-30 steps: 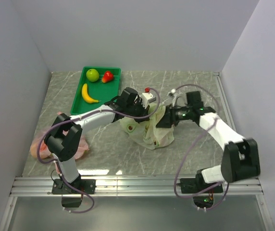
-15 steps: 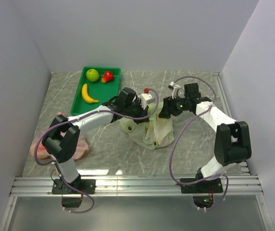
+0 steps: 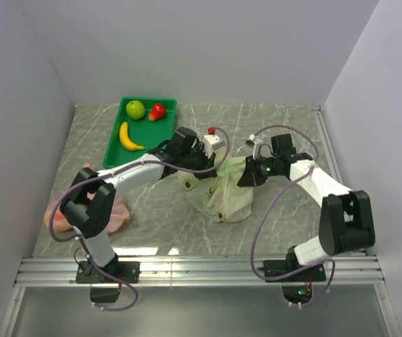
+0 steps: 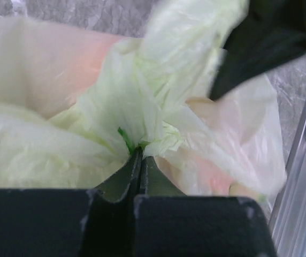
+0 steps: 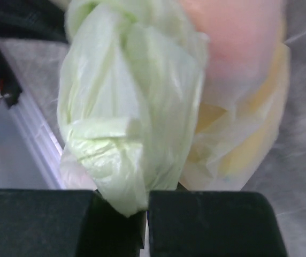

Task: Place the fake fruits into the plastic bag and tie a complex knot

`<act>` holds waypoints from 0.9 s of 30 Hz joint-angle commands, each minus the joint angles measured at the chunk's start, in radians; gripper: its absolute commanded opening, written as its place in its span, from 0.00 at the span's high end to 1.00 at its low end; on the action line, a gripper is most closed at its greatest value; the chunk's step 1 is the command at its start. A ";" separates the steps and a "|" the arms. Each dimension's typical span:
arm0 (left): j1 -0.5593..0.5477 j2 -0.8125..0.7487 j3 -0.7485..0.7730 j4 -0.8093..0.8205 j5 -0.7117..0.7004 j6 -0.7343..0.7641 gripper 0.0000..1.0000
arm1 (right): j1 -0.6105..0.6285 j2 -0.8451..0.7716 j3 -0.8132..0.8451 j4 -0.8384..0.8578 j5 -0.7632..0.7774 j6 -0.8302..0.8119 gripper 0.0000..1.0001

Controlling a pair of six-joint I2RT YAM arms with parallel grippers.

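Observation:
The pale green plastic bag (image 3: 227,196) sits mid-table, its top gathered into twisted strands. My left gripper (image 3: 217,170) is shut on a bunched strand (image 4: 142,123) at the bag's neck. From the other side, my right gripper (image 3: 244,176) is shut on a thick twisted handle (image 5: 131,123). Orange-pink (image 5: 238,37) and yellow (image 5: 254,144) fruits show through the film. A green apple (image 3: 135,109), a small red fruit (image 3: 158,111) and a banana (image 3: 129,137) lie in the green tray (image 3: 117,151).
A crumpled pink bag (image 3: 117,214) lies at the left beside the left arm's base. The tray stands at the back left. White walls close in both sides, and a metal rail (image 3: 201,270) runs along the near edge.
My right gripper came down and shut on the bag's twisted handle. The bag has shifted slightly toward the near edge. The left gripper stayed shut on the neck.

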 commanded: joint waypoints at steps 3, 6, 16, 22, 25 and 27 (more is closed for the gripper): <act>0.005 -0.010 0.056 0.050 0.052 -0.067 0.99 | -0.027 -0.123 -0.010 -0.022 -0.072 0.057 0.53; 0.010 -0.042 0.052 0.031 0.104 -0.069 1.00 | -0.070 -0.197 0.029 0.029 -0.068 0.055 0.34; 0.025 -0.090 0.024 -0.051 0.155 -0.127 0.99 | 0.005 -0.199 0.052 0.135 0.020 -0.063 0.06; 0.025 -0.070 0.030 -0.094 0.126 -0.158 1.00 | 0.108 -0.133 0.034 0.192 0.101 -0.031 0.04; 0.024 -0.075 0.018 -0.094 0.120 -0.158 1.00 | 0.148 -0.125 0.017 0.242 0.166 -0.009 0.03; 0.022 -0.075 0.004 -0.099 0.120 -0.149 0.99 | 0.175 -0.107 0.006 0.282 0.222 -0.006 0.03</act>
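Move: Both hands are at the bag, the left one pinching a strand of it. The twisted bag neck lies about 6 cm left and 1 cm ahead of the right hand, roughly level; from the left hand it is some 3 cm to the right, about 1 cm back. The fruit-filled bag body sits about 8 cm left, 6 cm back and 6 cm below the right hand. The green tray's middle is some 26 cm left, 13 cm ahead and 11 cm below the left hand. Upwards first, by about 9 cm, the right hand springs open and lets go of the bunched bag tail, then sinks about 4 cm while shifting left over the neck, rolled some 20 degrees with its forward side raised and its fingers spread wide astride the tail. The left hand keeps its pinch on the strand, rising about 4 cm and easing back. ##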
